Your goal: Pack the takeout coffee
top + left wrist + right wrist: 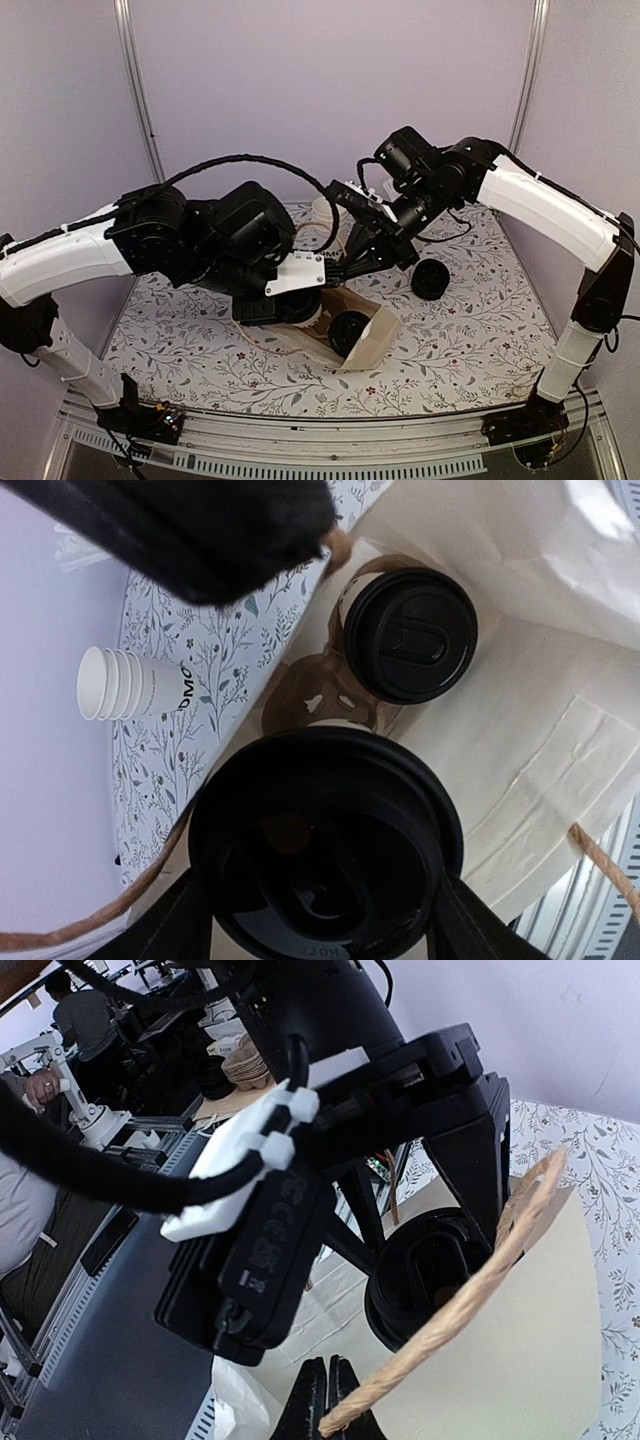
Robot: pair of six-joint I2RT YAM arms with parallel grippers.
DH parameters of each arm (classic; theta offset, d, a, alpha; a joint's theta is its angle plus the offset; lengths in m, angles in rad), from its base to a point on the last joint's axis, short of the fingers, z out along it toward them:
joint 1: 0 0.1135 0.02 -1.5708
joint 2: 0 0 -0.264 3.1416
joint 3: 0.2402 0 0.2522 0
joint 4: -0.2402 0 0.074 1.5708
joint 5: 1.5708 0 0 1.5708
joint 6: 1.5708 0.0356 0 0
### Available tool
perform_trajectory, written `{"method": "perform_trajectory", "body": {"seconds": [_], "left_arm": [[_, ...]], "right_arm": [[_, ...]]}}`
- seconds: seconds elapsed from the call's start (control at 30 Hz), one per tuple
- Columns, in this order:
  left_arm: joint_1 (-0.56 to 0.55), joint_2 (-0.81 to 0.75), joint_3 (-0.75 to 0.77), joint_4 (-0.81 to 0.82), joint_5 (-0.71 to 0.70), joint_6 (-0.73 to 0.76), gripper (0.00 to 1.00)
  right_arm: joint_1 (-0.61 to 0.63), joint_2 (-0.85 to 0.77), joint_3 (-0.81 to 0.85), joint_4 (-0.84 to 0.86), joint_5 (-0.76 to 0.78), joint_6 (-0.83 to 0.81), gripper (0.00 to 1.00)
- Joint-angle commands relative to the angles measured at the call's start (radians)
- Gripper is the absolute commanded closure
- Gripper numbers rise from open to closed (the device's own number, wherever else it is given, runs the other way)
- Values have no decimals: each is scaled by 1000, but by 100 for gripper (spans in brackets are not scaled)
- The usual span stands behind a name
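One takeout coffee cup (325,840) with a black lid sits between the fingers of my left gripper (320,920), which is shut on it inside the cream paper bag (560,740). My left gripper (288,306) hides that cup from above. A second lidded coffee (410,635) stands just beyond it in the bag, in a brown cardboard holder (315,695). A stack of black lids stands on the table to the right. My right gripper (331,1392) is shut on the bag's twisted paper handle (450,1310), holding it up at the bag's mouth (352,262).
A stack of white paper cups (125,685) lies on the floral tablecloth (470,340) behind the bag. The two arms cross close together over the bag (385,335). The bag's other handle (600,865) trails loose at the side.
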Motion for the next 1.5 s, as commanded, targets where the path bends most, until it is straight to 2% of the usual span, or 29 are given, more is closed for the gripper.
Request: {"method": "perform_trajectory", "body": {"seconds": [0.0, 0.2, 0.57, 0.87, 1.17, 1.27, 1.37, 1.47], "left_arm": [[-22, -55, -55, 107, -16, 60, 57], [-9, -44, -101, 173, 13, 114, 56], [108, 31, -106, 230, 123, 173, 56], [195, 140, 0, 205, 186, 143, 56], [238, 226, 62, 170, 172, 104, 56], [241, 256, 106, 151, 179, 93, 56], [242, 262, 150, 132, 193, 84, 56], [250, 260, 163, 119, 213, 79, 56]], "right_arm": [[3, 26, 25, -67, -7, -60, 96], [-35, 51, 28, -53, 18, -46, 94], [-113, 41, 20, 42, 48, 20, 88], [-138, 42, -3, 53, 38, 3, 86], [-153, 30, -37, 40, 48, -24, 81], [-174, 32, -30, 35, 42, -29, 74], [-193, 42, 13, 4, 60, -24, 52], [-203, 47, 92, -71, 104, -49, 36]]}}
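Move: The lidded coffee in the left fingers is bound for the carrier's empty hollow inside the bag, about 4 cm ahead, 4 cm right and 20 cm below. The first lidded coffee, already in the bag, stands level with that hand, some 10 cm right and 16 cm down. The bag's far handle is at the shut right fingertips; from these the hollow lies roughly 2 cm back, 4 cm left and 25 cm below. The second coffee, still gripped by the left hand, goes forward about 7 cm, drifting right and down by some 5 cm each, deeper into the bag mouth towards the first coffee; the wrist hardly turns. The right hand travels forward about 10 cm at the far handle, slightly right and down, swings some 15 degrees clockwise and spreads its fingers, mostly at the end. ##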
